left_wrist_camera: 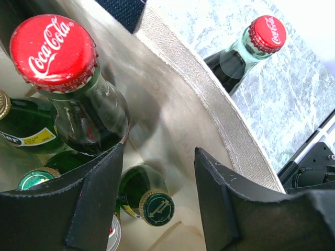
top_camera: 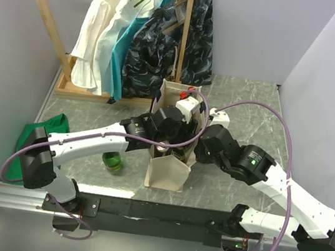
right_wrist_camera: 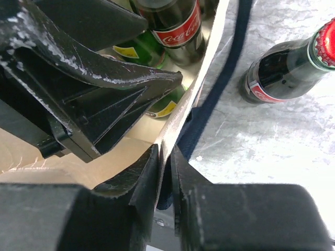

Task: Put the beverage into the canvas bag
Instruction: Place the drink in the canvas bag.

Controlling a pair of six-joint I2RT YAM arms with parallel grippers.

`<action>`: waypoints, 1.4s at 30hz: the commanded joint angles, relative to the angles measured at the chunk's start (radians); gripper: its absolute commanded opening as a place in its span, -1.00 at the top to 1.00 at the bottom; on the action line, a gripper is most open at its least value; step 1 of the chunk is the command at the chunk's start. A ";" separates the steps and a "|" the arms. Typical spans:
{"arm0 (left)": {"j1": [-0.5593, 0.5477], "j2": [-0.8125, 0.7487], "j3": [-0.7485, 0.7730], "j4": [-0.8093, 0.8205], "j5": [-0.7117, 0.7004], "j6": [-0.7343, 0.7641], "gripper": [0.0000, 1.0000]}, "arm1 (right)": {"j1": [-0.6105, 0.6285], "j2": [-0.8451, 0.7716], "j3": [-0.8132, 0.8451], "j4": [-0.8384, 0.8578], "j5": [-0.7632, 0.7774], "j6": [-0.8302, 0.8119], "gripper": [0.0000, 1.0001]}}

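The cream canvas bag [top_camera: 167, 171] with navy trim stands at the table's middle. My left gripper [top_camera: 171, 123] [left_wrist_camera: 158, 151] hangs open inside its mouth, nothing between the fingers. A Coca-Cola bottle [left_wrist_camera: 78, 99] [right_wrist_camera: 175, 26] stands upright in the bag just beside the left finger [left_wrist_camera: 78, 209]. Several green bottles [left_wrist_camera: 149, 198] lie lower down inside. My right gripper [top_camera: 200, 140] [right_wrist_camera: 165, 151] straddles the bag's right rim [right_wrist_camera: 207, 55]; its jaws stand narrowly apart, loose around the fabric and the navy handle. Another Coca-Cola bottle [top_camera: 188, 94] [left_wrist_camera: 246, 52] [right_wrist_camera: 282, 73] stands on the table outside the bag.
A green bottle [top_camera: 112, 160] stands on the table left of the bag, under my left arm. A wooden clothes rack [top_camera: 50, 26] with white, teal and dark garments fills the back left. A green cloth [top_camera: 44, 129] lies at the left edge.
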State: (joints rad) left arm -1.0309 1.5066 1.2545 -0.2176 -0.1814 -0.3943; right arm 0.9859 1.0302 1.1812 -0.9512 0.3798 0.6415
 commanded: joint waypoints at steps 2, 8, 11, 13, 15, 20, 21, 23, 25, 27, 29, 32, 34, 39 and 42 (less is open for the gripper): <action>-0.006 -0.046 0.010 0.032 -0.018 0.008 -0.26 | 0.007 -0.019 0.011 0.012 0.014 -0.009 0.53; -0.006 -0.078 0.006 0.023 -0.020 0.015 -0.32 | 0.005 -0.010 0.021 0.008 0.016 -0.011 0.47; -0.006 -0.103 -0.007 0.024 -0.015 0.025 -0.36 | 0.005 -0.007 0.023 0.008 0.018 -0.009 0.39; -0.008 -0.123 -0.012 0.023 -0.026 0.028 -0.37 | 0.005 -0.007 0.023 0.012 0.015 -0.008 0.32; -0.006 -0.137 -0.012 0.017 -0.036 0.034 -0.39 | 0.005 -0.004 0.024 0.012 0.015 -0.006 0.31; -0.006 -0.160 -0.007 0.004 -0.075 0.052 -0.41 | 0.005 0.002 0.037 0.014 0.018 -0.009 0.24; -0.008 -0.169 -0.006 0.001 -0.079 0.055 -0.41 | 0.005 0.004 0.038 0.015 0.019 -0.011 0.21; -0.006 -0.177 -0.003 -0.002 -0.098 0.066 -0.45 | 0.005 0.008 0.047 0.017 0.022 -0.014 0.17; -0.006 -0.190 -0.001 0.000 -0.104 0.083 -0.52 | 0.005 0.011 0.054 0.017 0.022 -0.016 0.15; -0.006 -0.210 -0.006 0.006 -0.119 0.097 -0.58 | 0.005 0.014 0.058 0.017 0.022 -0.016 0.14; -0.006 -0.230 -0.013 0.014 -0.135 0.113 -0.66 | 0.005 0.014 0.064 0.020 0.025 -0.016 0.13; -0.006 -0.250 -0.017 0.015 -0.162 0.127 -0.70 | 0.005 0.018 0.074 0.019 0.036 -0.017 0.10; -0.008 -0.259 -0.015 0.012 -0.182 0.132 -0.73 | 0.005 0.016 0.084 0.014 0.048 -0.016 0.09; -0.006 -0.286 -0.012 0.009 -0.222 0.147 -0.84 | 0.005 0.008 0.103 0.017 0.079 -0.020 0.01; -0.006 -0.305 -0.020 0.015 -0.237 0.163 -0.98 | 0.005 0.005 0.110 0.020 0.102 -0.023 -0.04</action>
State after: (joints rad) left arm -1.0317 1.2453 1.2343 -0.2298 -0.3706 -0.2687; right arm 0.9855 1.0500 1.2449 -0.9501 0.4217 0.6300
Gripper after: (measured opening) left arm 0.960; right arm 0.510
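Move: The last green bottle on the table stands about 25 cm left of the left hand, some 10 cm back and 14 below; the green bottle already in the bag lies 5 cm back, 2 left and 12 below, with the nearer bagged Coke 6 cm ahead, 1 left. From the right hand, at the bag's right rim, the loose Coke bottle is about 6 cm ahead, 7 right and 10 below. Left hand rises about 10 cm and goes 6 left, opening wide; right fingers part around the bag rim. ##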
